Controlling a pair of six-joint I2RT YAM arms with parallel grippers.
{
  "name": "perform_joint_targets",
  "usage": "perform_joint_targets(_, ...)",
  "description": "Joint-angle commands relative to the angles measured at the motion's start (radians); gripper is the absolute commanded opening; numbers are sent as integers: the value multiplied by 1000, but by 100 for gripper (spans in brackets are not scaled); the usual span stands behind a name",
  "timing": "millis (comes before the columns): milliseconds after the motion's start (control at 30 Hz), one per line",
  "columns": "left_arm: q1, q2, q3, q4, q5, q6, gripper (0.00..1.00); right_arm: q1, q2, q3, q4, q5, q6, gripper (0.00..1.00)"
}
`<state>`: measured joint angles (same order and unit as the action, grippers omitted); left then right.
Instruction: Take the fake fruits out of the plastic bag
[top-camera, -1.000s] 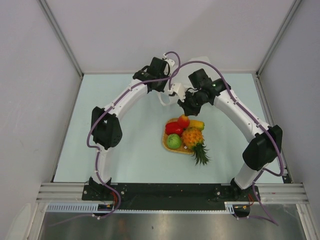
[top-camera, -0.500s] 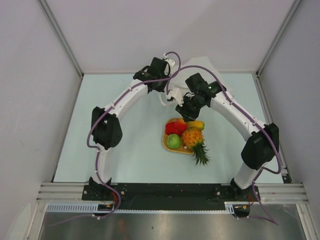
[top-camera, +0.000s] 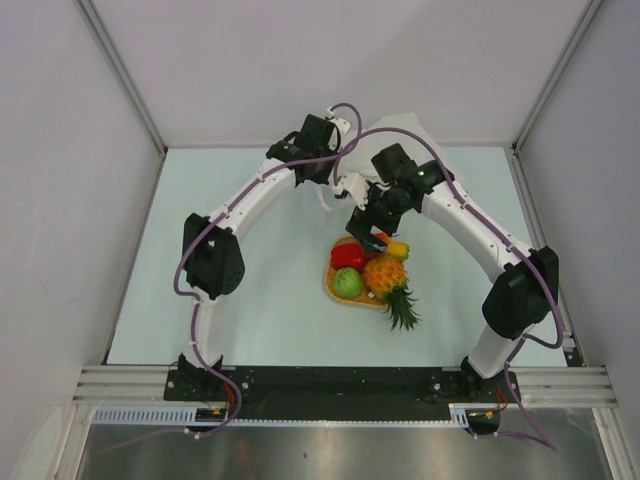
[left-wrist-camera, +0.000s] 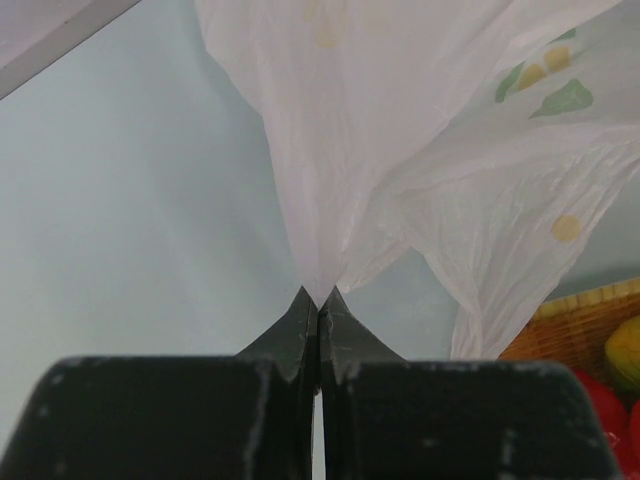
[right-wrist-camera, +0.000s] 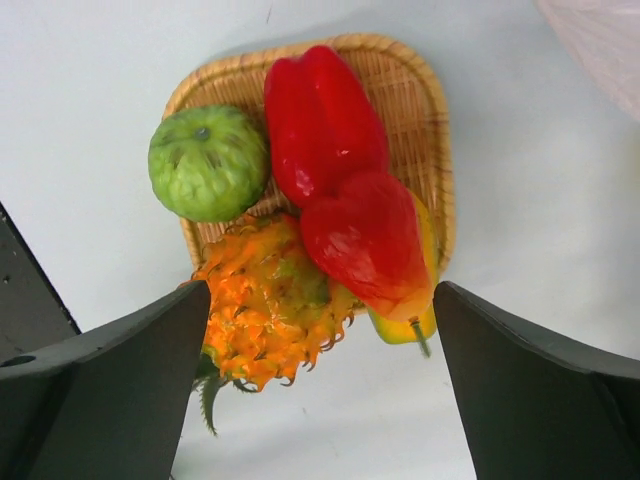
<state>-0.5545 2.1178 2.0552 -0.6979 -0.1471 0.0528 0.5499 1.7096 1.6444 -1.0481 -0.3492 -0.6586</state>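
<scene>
The fake fruits lie piled on a flat woven tray (right-wrist-camera: 425, 120): a green apple (right-wrist-camera: 208, 162), a red piece (right-wrist-camera: 322, 120), a second red piece (right-wrist-camera: 365, 240) resting on a yellow mango (right-wrist-camera: 425, 322), and an orange pineapple (right-wrist-camera: 268, 305). My right gripper (right-wrist-camera: 322, 292) hangs open just above them, its fingers either side of the pile and touching nothing. From the top view it (top-camera: 372, 228) sits over the tray's far edge. The plastic bag (left-wrist-camera: 400, 120) hangs limp behind, with my left gripper (left-wrist-camera: 318, 296) shut on a pinched fold of it.
The tray (top-camera: 336, 292) stands mid-table with the pineapple's green crown (top-camera: 403, 312) pointing toward the near edge. The bag (top-camera: 402, 130) reaches the back wall. Grey walls close in the table on the left, right and far sides.
My right gripper has stayed over the tray and gone from shut to open. The second red piece now rests free on the pile. The left arm stayed still.
</scene>
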Motion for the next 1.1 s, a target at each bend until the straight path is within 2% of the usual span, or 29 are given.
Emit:
perform_joint_targets(0, -10, -22, 5, 15, 0, 9, 0, -40, -13, 87, -6, -19, 37, 100)
perform_joint_targets(333, -10, -15, 22, 12, -2, 5, 0, -154, 65, 235, 11, -91, 148, 100)
perform_joint_targets(700, 54, 27, 121, 60, -167, 71, 0, -312, 169, 336, 189, 82, 375, 100)
perform_joint_targets(733, 70, 25, 126, 63, -169, 76, 6, -318, 174, 336, 197, 91, 381, 100)
perform_joint_targets(767, 77, 18, 126, 67, -166, 84, 33, -323, 182, 336, 203, 113, 393, 100)
perform_joint_targets(867, 102, -22, 115, 67, -125, 73, 90, -334, 186, 327, 238, 153, 409, 100)
perform_joint_targets(967, 102, -64, 111, 64, -120, 62, 100, -335, 186, 324, 256, 206, 407, 100)
perform_joint_targets(1067, 96, -143, 108, 70, -163, 88, 100, -338, 186, 328, 251, 257, 392, 100)
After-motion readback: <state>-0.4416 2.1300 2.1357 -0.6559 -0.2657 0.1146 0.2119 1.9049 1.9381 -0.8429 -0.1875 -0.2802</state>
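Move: Beneath the open right hand, about 3 cm ahead and 8 cm down, the red-orange fruit lies on the pile, with the yellow mango 5 cm to the fruit's right and the basket almost directly under the hand, some 16 cm down. The plastic bag's middle is about 27 cm ahead and 9 cm right, 12 cm lower. From the left hand, shut on the bag's near-left corner, that middle lies roughly 10 cm ahead and 16 cm right, 12 cm lower. Leaving the basket with its fingers still wide open, the right hand lifts about 5 cm and sweeps some 17 cm forward and 11 cm right to above the bag, turning about 40 degrees clockwise. The left hand holds still at first, then goes left, forward and slightly up, about 9 cm in all, opening wide on the way and letting go of the bag's corner. ##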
